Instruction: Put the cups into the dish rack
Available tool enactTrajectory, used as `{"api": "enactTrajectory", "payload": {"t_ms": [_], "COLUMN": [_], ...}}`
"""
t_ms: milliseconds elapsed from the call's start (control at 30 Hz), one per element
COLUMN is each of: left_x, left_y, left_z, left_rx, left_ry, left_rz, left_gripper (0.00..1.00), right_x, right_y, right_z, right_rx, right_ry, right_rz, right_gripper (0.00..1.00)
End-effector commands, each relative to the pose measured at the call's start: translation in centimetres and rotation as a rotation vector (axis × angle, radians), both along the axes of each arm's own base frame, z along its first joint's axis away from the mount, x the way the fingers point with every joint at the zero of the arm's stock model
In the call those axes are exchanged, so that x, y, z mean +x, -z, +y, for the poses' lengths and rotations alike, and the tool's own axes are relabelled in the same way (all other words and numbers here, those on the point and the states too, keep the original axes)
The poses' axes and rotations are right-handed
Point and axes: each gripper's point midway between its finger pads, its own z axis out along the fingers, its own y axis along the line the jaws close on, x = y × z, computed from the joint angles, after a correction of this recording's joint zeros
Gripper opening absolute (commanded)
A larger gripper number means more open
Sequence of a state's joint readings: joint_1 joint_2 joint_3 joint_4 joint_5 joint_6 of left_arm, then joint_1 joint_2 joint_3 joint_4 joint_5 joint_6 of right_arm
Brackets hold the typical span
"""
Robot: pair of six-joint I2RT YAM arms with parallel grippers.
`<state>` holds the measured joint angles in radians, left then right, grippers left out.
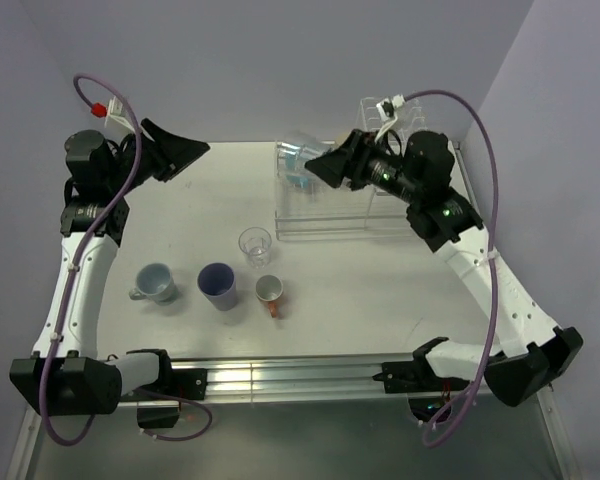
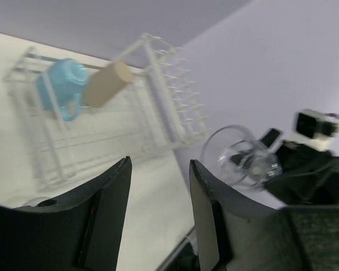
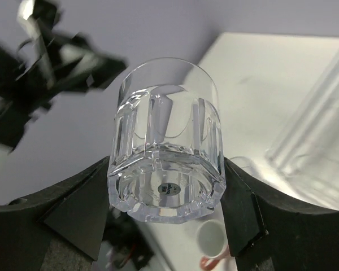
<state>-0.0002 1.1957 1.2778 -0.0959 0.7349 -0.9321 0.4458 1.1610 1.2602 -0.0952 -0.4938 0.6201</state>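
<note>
My right gripper (image 1: pixel 315 166) hovers over the clear dish rack (image 1: pixel 330 222) at the back, shut on a clear glass (image 3: pixel 166 164) that it holds tilted between its fingers. In the left wrist view a light blue cup (image 2: pixel 65 87) and a tan cup (image 2: pixel 107 83) lie in the rack (image 2: pixel 158 101). Four cups stand on the table: another clear glass (image 1: pixel 255 243), a purple cup (image 1: pixel 217 284), a grey-blue mug (image 1: pixel 155 283) and a small orange-handled mug (image 1: pixel 270 290). My left gripper (image 1: pixel 192 158) is open and empty at the far left, away from the cups.
The rack's tall plate dividers (image 2: pixel 183 96) rise at its right end. Purple walls close the table at the back and right. A metal rail (image 1: pixel 280 378) runs along the near edge between the arm bases.
</note>
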Motion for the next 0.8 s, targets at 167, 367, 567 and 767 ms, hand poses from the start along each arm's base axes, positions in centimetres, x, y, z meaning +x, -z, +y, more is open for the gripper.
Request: {"api": "enactTrajectory", "payload": {"t_ms": [167,367,567,767], "left_x": [2.0,1.5,0.9,0.7], "left_y": [7.7,10.0,12.2,13.7], "left_z": [3.9,5.5,5.9,5.9], "left_rx": [0.236,0.326,0.368,0.38], "left_ry": [-0.225,-0.292,-0.3,-0.293], "left_rz": [0.179,0.21,0.235,0.25], "left_gripper": [0.5,0.5,0.5,0.5], "right_x": [8.4,12.8,15.2,17.0], "right_y": [2.9,8.1,13.4,18.8], "right_z": [-5.9,-4.4,-0.9,1.7], "right_rx": [-0.456,-0.644,-0.767,-0.867], "right_ry": [0.414,0.458,0.405,0.368], "right_rz": [0.085,0.176,0.241,0.304], "right_gripper": [0.0,0.0,0.0,0.0]}}
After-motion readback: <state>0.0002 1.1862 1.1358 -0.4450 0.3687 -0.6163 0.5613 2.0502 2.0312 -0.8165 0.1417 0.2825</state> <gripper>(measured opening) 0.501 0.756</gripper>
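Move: My right hand already holds the clear glass high up; the free spot for it, in the rack just this side of the blue mug, lies some 20 cm ahead, 2 cm left and 32 cm below. The blue mug stands about 31 cm ahead and 1 cm left, the brown cup 31 cm ahead and 9 cm right, both 32 cm down. From my empty left hand the glass still on the table is about 3 cm ahead, 7 cm right and 34 cm below. Keeping my grip on the clear glass, I swing my right hand forward about 16 cm, nearly level at first, then drop it over 20 cm towards the rack's near left part, tipping the fingers from level to steeply down and forward, so the mouth leads down. My open left hand sinks some 15 cm, easing left as its fingers tip down. ##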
